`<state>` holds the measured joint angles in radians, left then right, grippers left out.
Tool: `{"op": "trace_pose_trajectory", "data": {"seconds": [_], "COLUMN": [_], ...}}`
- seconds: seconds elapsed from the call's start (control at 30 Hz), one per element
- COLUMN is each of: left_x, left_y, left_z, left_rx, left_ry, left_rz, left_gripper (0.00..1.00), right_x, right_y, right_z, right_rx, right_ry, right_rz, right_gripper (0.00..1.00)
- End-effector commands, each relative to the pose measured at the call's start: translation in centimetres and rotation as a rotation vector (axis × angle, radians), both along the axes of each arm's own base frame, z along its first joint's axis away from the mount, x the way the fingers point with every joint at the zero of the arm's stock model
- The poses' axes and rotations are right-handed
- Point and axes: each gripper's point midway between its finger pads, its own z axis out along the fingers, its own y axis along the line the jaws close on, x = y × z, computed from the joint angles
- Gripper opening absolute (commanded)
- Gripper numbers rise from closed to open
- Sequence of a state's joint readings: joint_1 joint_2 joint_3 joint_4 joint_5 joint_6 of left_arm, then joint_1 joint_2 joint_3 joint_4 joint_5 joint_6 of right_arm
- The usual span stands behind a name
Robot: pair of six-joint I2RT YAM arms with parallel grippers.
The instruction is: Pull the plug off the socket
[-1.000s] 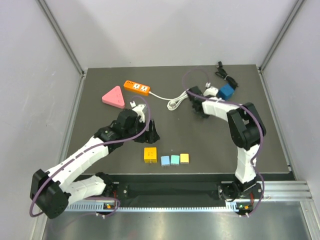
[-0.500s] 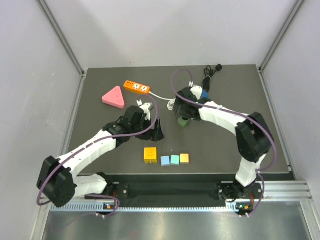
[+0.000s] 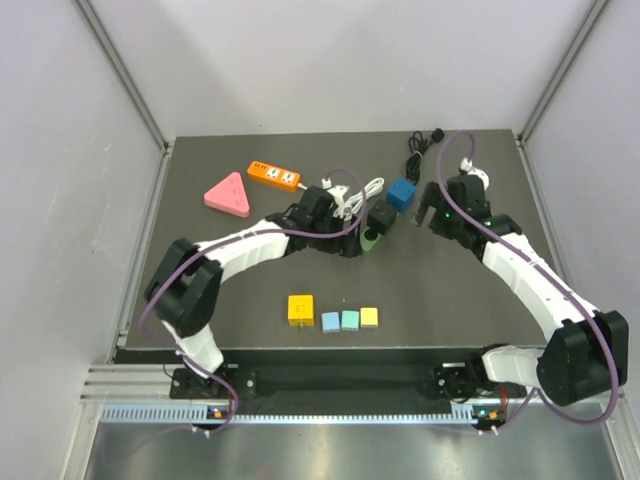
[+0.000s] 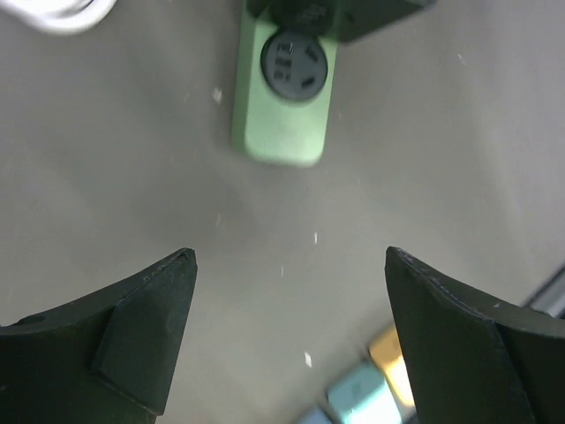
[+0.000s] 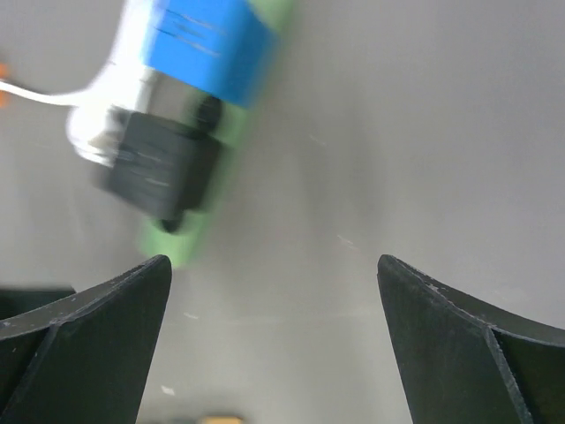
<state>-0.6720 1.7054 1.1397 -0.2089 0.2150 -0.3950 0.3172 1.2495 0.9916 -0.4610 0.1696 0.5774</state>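
A green socket strip lies mid-table with a black plug and a blue plug seated in it. My left gripper is open just left of the strip. In the left wrist view the strip's free end lies ahead of the open gripper, with the black plug at the top edge. My right gripper is open to the right of the plugs. In the right wrist view the open gripper is empty, and the blue plug, black plug and strip are blurred at upper left.
An orange power strip with a coiled white cable and a pink triangle lie at the back left. A black cable runs to the back edge. A yellow block and three small blocks sit near the front.
The right gripper brought the socket strip to mid-table, let go and drew back to the right. The left gripper swung right and forward to the strip's left side.
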Motion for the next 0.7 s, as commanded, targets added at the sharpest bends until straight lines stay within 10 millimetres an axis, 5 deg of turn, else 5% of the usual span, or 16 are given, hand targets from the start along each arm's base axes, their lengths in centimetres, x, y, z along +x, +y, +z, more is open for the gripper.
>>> {"op": "trace_pose_trajectory", "data": {"seconds": [0.0, 0.17, 0.43, 0.67], "left_x": [3.0, 5.9, 6.9, 6.2], "left_y": [-2.7, -4.1, -5.3, -5.7], "left_z": [0.5, -0.8, -2.8, -5.1], "left_rx": [-0.020, -0.046, -0.017, -0.035], "left_ry": [-0.120, -0.209, -0.258, -0.218], "left_rz": [-0.040, 0.002, -0.015, -0.019], "left_gripper": [0.92, 0.90, 0.81, 0.68], "right_x": [-1.7, -3.1, -4.1, -1.9], "right_y": [-0.9, -1.8, -1.7, -0.8], "right_z": [-0.1, -0.5, -0.9, -0.7], "right_rx": [0.023, 0.026, 0.049, 0.099], "right_ry": [0.006, 0.008, 0.019, 0.034], "right_rz": [0.056, 0.063, 0.077, 0.046], "right_gripper": [1.00, 1.00, 1.00, 1.00]}}
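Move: The near end of the green socket strip lies about 7 cm ahead of the left hand, 5 cm to its right and 8 cm below. The black plug on the strip stands some 5 cm beyond that end and 3 cm farther right; the blue plug is roughly 11 cm beyond and 8 cm to the right of that end. The white cable lies about 11 cm straight beyond the end. From the right hand, the end is about 4 cm ahead, 12 cm left and 15 cm below. The left fingers come to straddle the near end of the green strip, the hand sinking about 6 cm while reaching some 5 cm forward and nearly as far right, quickly then easing. They tilt up roughly 10 degrees and start closing, still well open; a firm hold can't be seen yet. The right hand, wide open, draws back about 4 cm and sinks 2. ##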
